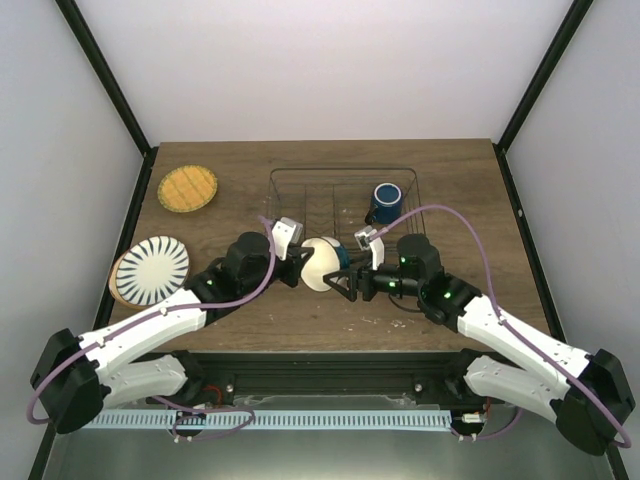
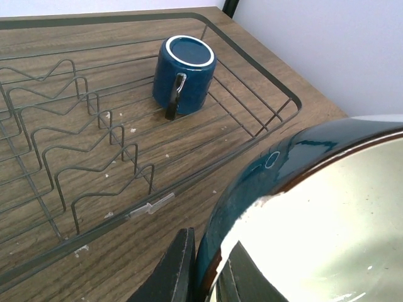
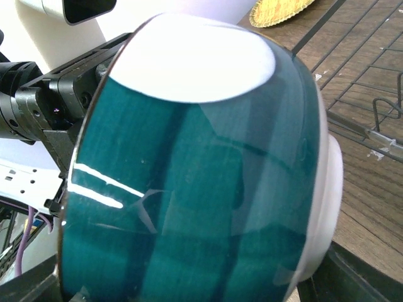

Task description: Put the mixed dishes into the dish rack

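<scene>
The small bowl (image 1: 320, 262) (image 2: 315, 220) (image 3: 189, 176), cream inside and teal outside, hangs tilted just in front of the dish rack (image 1: 275, 200) (image 2: 151, 206) (image 3: 378, 107). My left gripper (image 1: 303, 257) (image 2: 211, 264) is shut on its rim, one finger inside and one outside. My right gripper (image 1: 345, 280) (image 3: 182, 289) stands open, its fingers straddling the bowl's teal outside from rim to foot. The dark blue cup (image 1: 387, 200) (image 2: 184, 74) sits mouth-down in the rack's right end. The orange-yellow plate (image 1: 187, 188) (image 3: 277, 11) lies at the far left. The striped plate (image 1: 160, 268) rests on a tan plate (image 1: 120, 287).
The rack's wire dividers (image 2: 82, 145) stand in rows left of the cup. Black frame posts (image 1: 105, 80) rise at the table's back corners, and the table edge (image 1: 145, 200) runs close to the plates on the left.
</scene>
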Robot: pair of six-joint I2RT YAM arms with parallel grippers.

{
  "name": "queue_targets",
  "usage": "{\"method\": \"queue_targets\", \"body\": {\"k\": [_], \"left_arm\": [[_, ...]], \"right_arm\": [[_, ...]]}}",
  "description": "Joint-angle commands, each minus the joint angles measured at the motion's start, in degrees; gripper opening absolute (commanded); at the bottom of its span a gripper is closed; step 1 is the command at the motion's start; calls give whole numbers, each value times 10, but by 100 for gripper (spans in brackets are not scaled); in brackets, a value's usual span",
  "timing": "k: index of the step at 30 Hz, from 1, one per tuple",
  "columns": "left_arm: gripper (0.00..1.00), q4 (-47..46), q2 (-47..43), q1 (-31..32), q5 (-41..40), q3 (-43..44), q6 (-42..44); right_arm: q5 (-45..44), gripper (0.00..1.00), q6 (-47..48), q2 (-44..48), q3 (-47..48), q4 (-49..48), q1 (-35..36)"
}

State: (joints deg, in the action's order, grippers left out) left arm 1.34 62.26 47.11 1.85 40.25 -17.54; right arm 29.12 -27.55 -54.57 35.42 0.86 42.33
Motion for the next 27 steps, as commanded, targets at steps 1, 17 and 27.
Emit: {"method": "queue_targets", "body": {"k": [1, 17, 27], "left_arm": [[6, -63, 15, -1, 13, -6, -17], [45, -71, 35, -2, 17, -30, -31], [95, 19, -26, -1, -44, -38, -41]], "right_arm": [[20, 43, 23, -1, 5, -24, 4], [-66, 38, 32, 2, 10, -15, 4], [-150, 37, 58, 3, 33, 41, 4]]}}
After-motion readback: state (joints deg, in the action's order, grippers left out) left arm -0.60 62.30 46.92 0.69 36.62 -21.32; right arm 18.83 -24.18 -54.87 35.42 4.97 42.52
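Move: The bowl is shared: the left fingers pinch its rim, with its middle some 5 cm to their right and 2 cm back, at about their height. From the right hand, gripping it rim to foot, the bowl's middle lies about 4 cm ahead and 3 cm left, about level. The dish rack's middle is roughly 30 cm ahead of the right hand, 2 cm right and 19 below; the blue mug stands 12 cm right of that middle and 2 cm farther out. The left hand gives up the bowl: it sinks about 2.5 cm, at first easing a little forward and right, while its fingers spread from nearly shut to almost wide open and let go of the rim, then it begins to draw back and left. The right hand keeps its grip on the bowl, rim to foot, sinks slightly and then carries it forward towards the rack, down and to the right, some 3.5 cm in all, turning clockwise by nearly 10 degrees. ##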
